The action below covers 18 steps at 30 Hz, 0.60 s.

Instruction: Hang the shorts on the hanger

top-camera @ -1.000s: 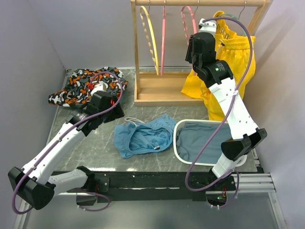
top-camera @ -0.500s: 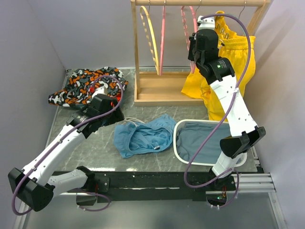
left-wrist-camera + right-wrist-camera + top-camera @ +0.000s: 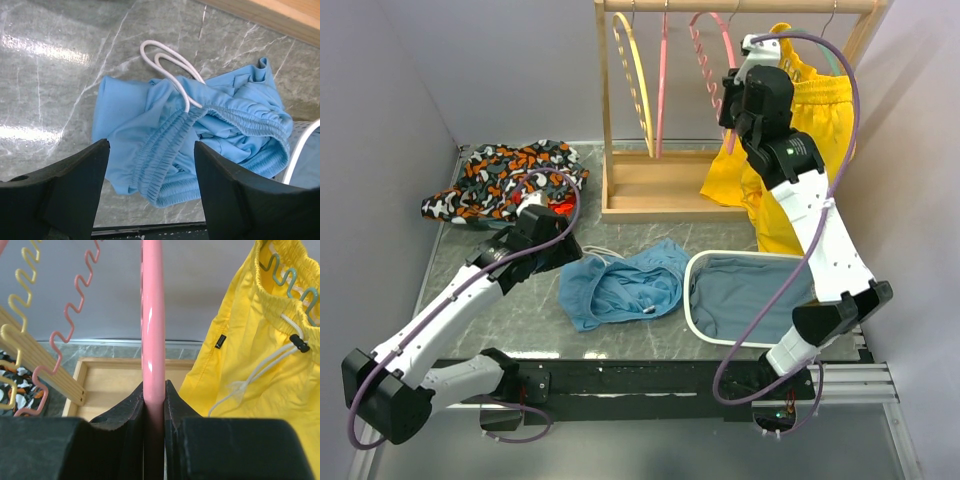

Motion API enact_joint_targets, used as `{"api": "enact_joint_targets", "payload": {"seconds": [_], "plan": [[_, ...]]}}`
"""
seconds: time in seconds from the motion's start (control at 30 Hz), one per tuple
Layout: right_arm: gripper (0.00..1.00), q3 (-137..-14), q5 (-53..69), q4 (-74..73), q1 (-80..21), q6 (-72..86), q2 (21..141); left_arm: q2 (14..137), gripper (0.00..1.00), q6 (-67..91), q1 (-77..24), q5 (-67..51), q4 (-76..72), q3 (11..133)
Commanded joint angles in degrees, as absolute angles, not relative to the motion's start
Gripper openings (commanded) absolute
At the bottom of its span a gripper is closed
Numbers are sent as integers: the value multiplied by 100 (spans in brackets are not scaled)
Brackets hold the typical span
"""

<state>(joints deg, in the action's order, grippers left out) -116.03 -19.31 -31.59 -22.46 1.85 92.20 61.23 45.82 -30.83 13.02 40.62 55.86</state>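
Note:
The light blue shorts (image 3: 625, 285) lie crumpled on the marble table, with the white drawstring looped at their far side. In the left wrist view the elastic waistband of the shorts (image 3: 200, 130) lies below and between my fingers. My left gripper (image 3: 151, 150) hovers open just above the shorts' left part, holding nothing. It shows in the top view as the left gripper (image 3: 558, 240). The pink hanger (image 3: 712, 45) hangs from the rack's rod. My right gripper (image 3: 733, 98) is shut on the pink hanger's smooth bar (image 3: 152, 315), which runs straight up out of the right gripper (image 3: 154, 390).
Yellow shorts (image 3: 810, 130) hang on a teal hanger (image 3: 290, 287) right beside my right gripper. A yellow hanger (image 3: 635, 80) and a thin pink one (image 3: 663, 90) hang on the wooden rack (image 3: 660, 190). A white basket (image 3: 687, 300) stands right of the shorts. A patterned garment (image 3: 505, 180) lies far left.
My right gripper has risen a little and shut on the pink hanger, which has swung. My left gripper has drifted slightly toward the shorts, its jaws a little narrower.

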Motion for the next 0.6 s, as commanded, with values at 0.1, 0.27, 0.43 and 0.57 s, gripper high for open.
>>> {"api": "enact_joint_targets", "payload": {"seconds": [0.1,0.27,0.43,0.57], "plan": [[0,-11145,-1784,-2136,-2215,176,8341,6389,71,4790,-3155,1248,3753,5274],[0,-11100,-1775,-1995,-2215,88,8270,6565,70,4948,-3515,1432,3718,5168],[0,-11066,-1723,-1960,-2215,88,8236,6767,70,5158,-3901,1643,3770,5142],[0,-10846,-1670,-1811,-2206,105,8104,6855,70,5256,-4069,1775,3806,5063]]}}
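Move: The blue shorts lie crumpled, their middle some 10 cm to the left hand's right, 1 cm nearer the base and 15 cm below; the white basket is about 28 cm farther right of them and 3 cm nearer the base. From the right hand the shorts are roughly 20 cm back, 22 cm left and 43 cm down; the yellow trousers hang 12 cm right, 3 cm ahead and 15 cm below it. The pink hanger stays pinched in the right fingers and is drawn about 3 cm up and nearly as far back from the rack, the fingers tipping up slightly, before the hand all but stops. Towards the blue shorts' waistband the left hand, still well open, sinks some 5 cm, then eases right and a little back over their left end, tipping further down. ##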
